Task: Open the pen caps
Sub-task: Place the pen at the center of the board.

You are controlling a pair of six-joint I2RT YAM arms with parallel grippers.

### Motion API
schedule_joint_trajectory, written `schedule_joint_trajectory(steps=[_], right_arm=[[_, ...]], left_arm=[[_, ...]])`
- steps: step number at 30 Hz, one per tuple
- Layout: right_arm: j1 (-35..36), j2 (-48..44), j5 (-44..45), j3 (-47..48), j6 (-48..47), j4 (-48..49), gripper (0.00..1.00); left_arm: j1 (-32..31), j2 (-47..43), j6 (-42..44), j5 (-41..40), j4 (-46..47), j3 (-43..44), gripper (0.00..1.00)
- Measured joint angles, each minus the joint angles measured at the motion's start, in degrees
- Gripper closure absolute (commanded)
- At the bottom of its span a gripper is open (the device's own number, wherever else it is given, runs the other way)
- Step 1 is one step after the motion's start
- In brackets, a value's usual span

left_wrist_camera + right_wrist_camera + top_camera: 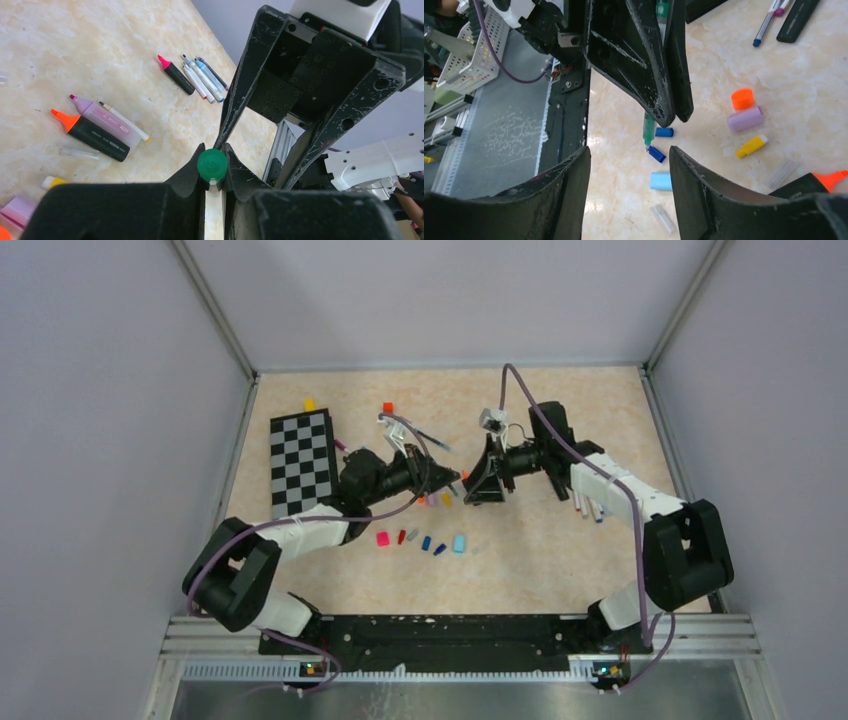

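Observation:
My left gripper [212, 152] is shut on a green pen [212, 165], seen end-on between its fingers. In the right wrist view that pen [649, 127] hangs from the left fingers [659, 95] with its bare tip pointing down at the table. My right gripper [629, 155] faces it, open, with nothing between its fingers. Loose pen caps lie below: blue [664, 132], dark blue [656, 153], light blue [660, 181], clear [663, 218], orange [742, 98], purple [745, 119], yellow [751, 146]. In the top view the two grippers meet tip to tip at mid-table [468, 480].
Uncapped pens lie in groups: an orange highlighter [90, 134], a purple one [102, 119], a pink-tipped black one [176, 75], and thin white pens [202, 80]. A checkerboard [302, 460] lies at the left, with a yellow cube [309, 404] and a red cube [388, 407] behind it.

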Motion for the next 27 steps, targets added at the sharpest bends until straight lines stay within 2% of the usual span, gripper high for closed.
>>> schedule_joint_trajectory(steps=[6,10,11,15,16,19,24,27], right_arm=[[0.76,1.55,0.72,-2.4,8.55,8.76,0.43],[2.45,2.73,1.84,-2.4,11.06,11.32,0.49],[2.91,2.91,2.03,-2.4,11.87,11.8,0.54],[3.52,3.39,2.4,-2.38,14.29,14.05,1.0],[3.39,3.54,3.08,-2.4,14.97,14.36,1.0],[2.99,3.87,2.64,-2.47,16.13,15.19,1.0],[3.17,3.87,2.64,-2.49,14.49,14.58,1.0],[3.43,3.87,3.04,-2.49,10.91,11.65,1.0]], left_arm=[[-1.11,0.94,-2.95,-3.04,3.39,-0.02,0.99],[-1.95,1.84,-4.55,-4.24,4.94,-0.02,0.99],[-2.16,2.08,-4.9,-4.52,5.35,-0.02,0.99],[-2.62,2.58,-5.92,-5.38,6.56,-0.02,0.98],[-2.73,2.62,-6.47,-5.03,7.32,-0.02,0.97],[-2.91,2.67,-6.75,-5.33,7.87,-0.04,0.8],[-3.04,2.6,-6.01,-6.45,7.82,-0.09,0.4],[-2.99,1.29,-4.09,-8.46,5.4,-0.09,0.22]])
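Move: The green pen, held upright in the left fingers with its bare tip down, has its middle some 4 cm left of the open right fingers, 1 cm ahead and 2 cm above them. From the left hand, the right gripper is thus about 4 cm to the right, 1 cm back and 2 cm lower. On the table some 16 cm below the right hand, the light blue cap lies 1 cm back and 3 cm left, the yellow cap 9 cm ahead and 6 cm left. The right fingers shut on the lower barrel of the green pen, just above its tip, after that hand slides about 2.5 cm left and 1 cm down to it. The left hand keeps its hold meanwhile, bringing the pen about 1.5 cm right and up; once the right grips, the left fingers open and let go, and the right sinks another centimetre. ##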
